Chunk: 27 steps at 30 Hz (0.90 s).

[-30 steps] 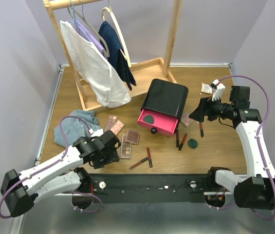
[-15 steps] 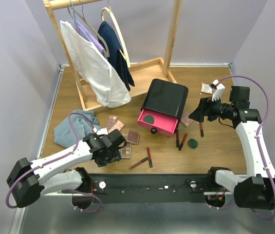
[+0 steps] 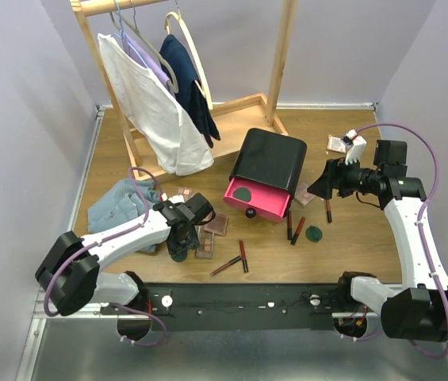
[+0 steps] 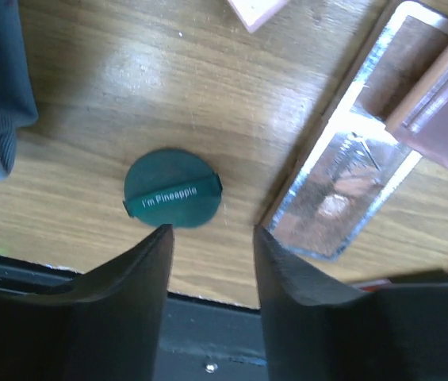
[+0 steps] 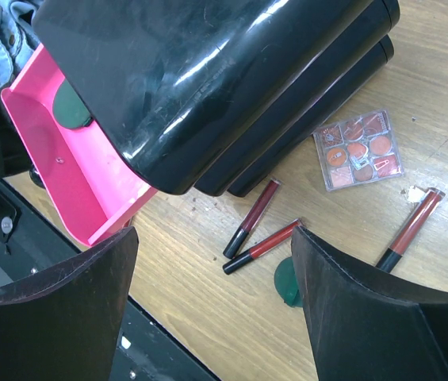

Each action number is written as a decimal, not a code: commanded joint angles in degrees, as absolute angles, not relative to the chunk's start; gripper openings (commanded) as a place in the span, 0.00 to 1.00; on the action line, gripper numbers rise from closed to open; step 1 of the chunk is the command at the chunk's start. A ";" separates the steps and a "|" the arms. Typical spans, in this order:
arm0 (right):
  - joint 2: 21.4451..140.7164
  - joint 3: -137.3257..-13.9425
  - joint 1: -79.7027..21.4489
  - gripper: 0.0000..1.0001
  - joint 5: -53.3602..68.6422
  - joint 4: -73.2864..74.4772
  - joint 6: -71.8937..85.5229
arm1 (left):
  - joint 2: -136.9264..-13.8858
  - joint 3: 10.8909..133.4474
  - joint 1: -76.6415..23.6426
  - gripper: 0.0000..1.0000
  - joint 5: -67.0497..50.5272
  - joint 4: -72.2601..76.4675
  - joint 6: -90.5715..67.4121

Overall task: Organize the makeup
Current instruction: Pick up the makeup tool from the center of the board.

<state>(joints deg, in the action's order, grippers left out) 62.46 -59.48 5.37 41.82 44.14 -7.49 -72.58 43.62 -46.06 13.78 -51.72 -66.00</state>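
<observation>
In the left wrist view a round dark green compact point(image 4: 173, 189) lies on the wood just beyond my left fingertip. My left gripper point(image 4: 212, 232) hangs over it, open, with bare wood between the jaws. A shiny palette point(image 4: 342, 198) lies to its right. From above, the left gripper point(image 3: 181, 248) is beside the palettes point(image 3: 215, 224). My right gripper point(image 5: 214, 232) is open and empty above two lip tubes point(image 5: 251, 216) and a half-hidden green compact point(image 5: 287, 282). A third tube point(image 5: 410, 226) and a square blush case point(image 5: 358, 149) lie nearby. The right gripper point(image 3: 324, 184) hovers right of the box.
A black box point(image 3: 269, 161) has its pink drawer point(image 3: 267, 204) pulled out with a green compact point(image 3: 242, 192) inside. A light blue cloth point(image 3: 120, 202) lies at the left. A wooden clothes rack point(image 3: 247, 107) with hung garments stands at the back. Loose tubes point(image 3: 243, 255) lie near the front edge.
My left arm has swung right and forward, toward the palettes, and its jaws have narrowed. The right arm has not moved.
</observation>
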 commanded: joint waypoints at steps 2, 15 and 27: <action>61.00 -58.45 5.71 0.86 42.63 43.68 -6.94 | -76.02 43.42 -45.35 0.45 16.17 -50.45 -62.67; 61.08 -59.06 5.71 0.86 43.77 44.03 -6.68 | -80.59 37.97 -45.44 0.32 12.48 -44.12 -61.53; 60.03 -60.64 5.71 0.86 44.65 45.35 -6.94 | -68.15 40.69 -47.10 0.00 15.73 -48.86 -62.13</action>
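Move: The green round makeup tool lies almost straight under the left gripper, about 4 cm below it, 2 cm to its left and level fore and aft. From the gripper, the clear palette is about 4 cm ahead and 7 cm right, the brown compact on its far end 9 cm ahead and 10 cm right, and the pink palette 13 cm ahead and 1 cm right. From the right gripper the tool lies roughly 43 cm left, 13 cm back and 21 cm down. Bring the left gripper down about 3 cm onto the green makeup tool, easing some 1 cm left and a touch back, with the half-open fingers narrowing on the way. Hold it low there, pointing nearly straight down, and shut the fingers fully to pinch the tool's ribbon band near its middle; then start up by about half a centimetre. ##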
